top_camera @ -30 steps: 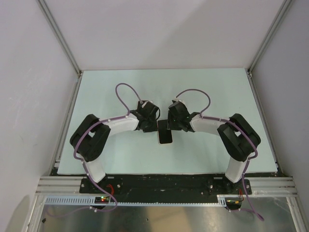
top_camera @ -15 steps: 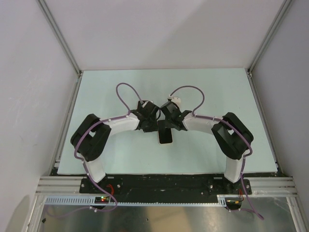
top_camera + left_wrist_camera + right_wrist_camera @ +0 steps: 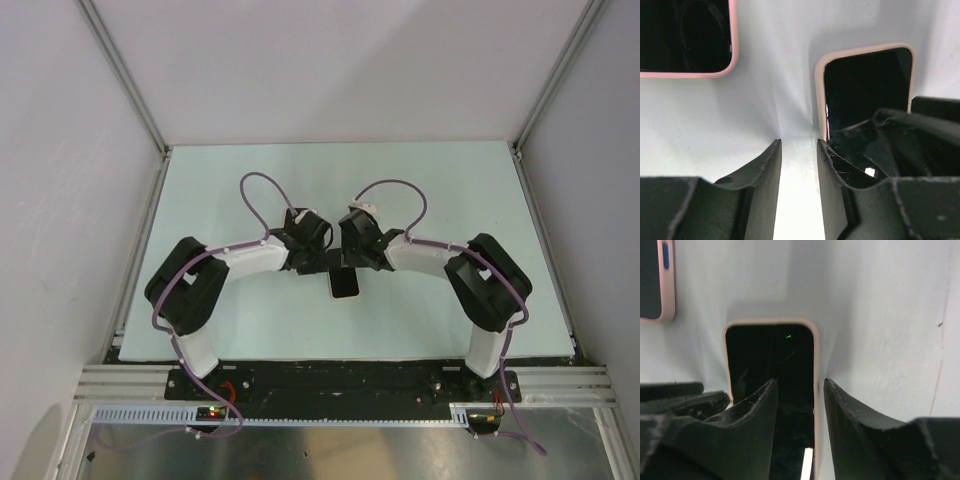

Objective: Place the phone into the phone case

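Note:
The phone [image 3: 344, 283] lies flat in the middle of the table, black screen up, inside the phone case [image 3: 818, 85], which shows as a pale pink rim around it. My left gripper [image 3: 322, 262] is down at the phone's far left corner and open. Only bare table shows in its gap [image 3: 797, 142], and its inner finger [image 3: 832, 167] overlaps the screen [image 3: 865, 85]. My right gripper [image 3: 351, 261] is open at the far right corner. It straddles the pink rim [image 3: 816, 360], one finger over the screen [image 3: 770, 355], the other beside the case.
The pale green table [image 3: 250, 190] is walled by white panels at the back and both sides. A pink-rimmed dark shape shows in a top corner of the left wrist view [image 3: 685, 40] and of the right wrist view [image 3: 657, 285]; I cannot tell what it is.
The right arm swung left toward the phone's far end, then eased back a little, and its jaws narrowed and widened again. The left arm and the phone have hardly moved.

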{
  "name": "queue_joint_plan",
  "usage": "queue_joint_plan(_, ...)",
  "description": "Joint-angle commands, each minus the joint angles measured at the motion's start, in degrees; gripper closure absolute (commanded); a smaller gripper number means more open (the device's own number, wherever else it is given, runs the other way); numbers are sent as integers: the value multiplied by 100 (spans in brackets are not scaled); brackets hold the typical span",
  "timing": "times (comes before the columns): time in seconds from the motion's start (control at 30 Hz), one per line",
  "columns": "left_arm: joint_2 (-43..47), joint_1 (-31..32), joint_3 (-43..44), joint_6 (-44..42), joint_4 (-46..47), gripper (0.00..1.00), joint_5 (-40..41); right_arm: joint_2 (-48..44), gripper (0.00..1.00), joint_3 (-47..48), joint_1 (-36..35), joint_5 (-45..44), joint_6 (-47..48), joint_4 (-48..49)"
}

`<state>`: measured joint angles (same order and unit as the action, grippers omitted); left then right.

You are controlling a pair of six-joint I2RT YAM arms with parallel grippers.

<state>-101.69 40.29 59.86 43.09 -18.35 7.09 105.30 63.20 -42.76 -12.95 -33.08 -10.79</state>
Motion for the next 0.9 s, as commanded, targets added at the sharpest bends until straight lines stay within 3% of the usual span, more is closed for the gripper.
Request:
queue_joint_plan(0.0,513,104,-82,38,509,60,45,-337,44,-238,4,696,266,-653)
queue_joint_plan(0.07,754,98,-146,-23,502,59,114,-605,31,-238,33,701,300,-708)
queue_joint_plan(0.2,1366,96,-403,-147,471,48,263,-1213,16,-293,47,642,311,-857)
queue_joint_plan(0.33,2256,95,-884,-254,449,23,458,-2124,3,-646,65,612,218,-799)
queue_joint_plan(0.4,2766,100,-1148,-298,418,7,554,-2603,1,-876,84,634,165,-744)
queue_joint_plan(0.43,3057,101,-1295,-313,402,4,564,-2866,1,-1005,97,635,141,-716)
queue_joint_plan(0.67,4589,105,-2073,-280,199,0,677,-4337,1,-1751,121,680,-75,-656)
queue_joint_plan(0.87,5247,109,-2468,-272,167,0,815,-5027,1,-2077,168,650,-66,-704)
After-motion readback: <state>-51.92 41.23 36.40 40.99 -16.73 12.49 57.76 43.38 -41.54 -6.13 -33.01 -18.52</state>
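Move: The phone in its pink case lies long side forward between both hands, its middle about 5 cm to the left hand's right and level with it fore and aft, a centimetre lower. From the right hand the same middle is some 2 cm left, 3 cm back and about 1 cm down. The other cased phone lies about 13 cm ahead and 7 cm left of the left hand, roughly 10 cm ahead and 14 cm left of the right. Both hands let the cased phone be and clear away: the right, astride the case's right edge, opens as it first slips back some 4 cm low along that edge, then climbs about 14 cm while easing farther back and to the right, rolling nearly 20 degrees. The left, with a fingertip at the case's left edge, comes almost straight up at first, then swings left and back as it goes on rising to about 13 cm, spreading its fingers wide and tipping them up by roughly 25 degrees. ##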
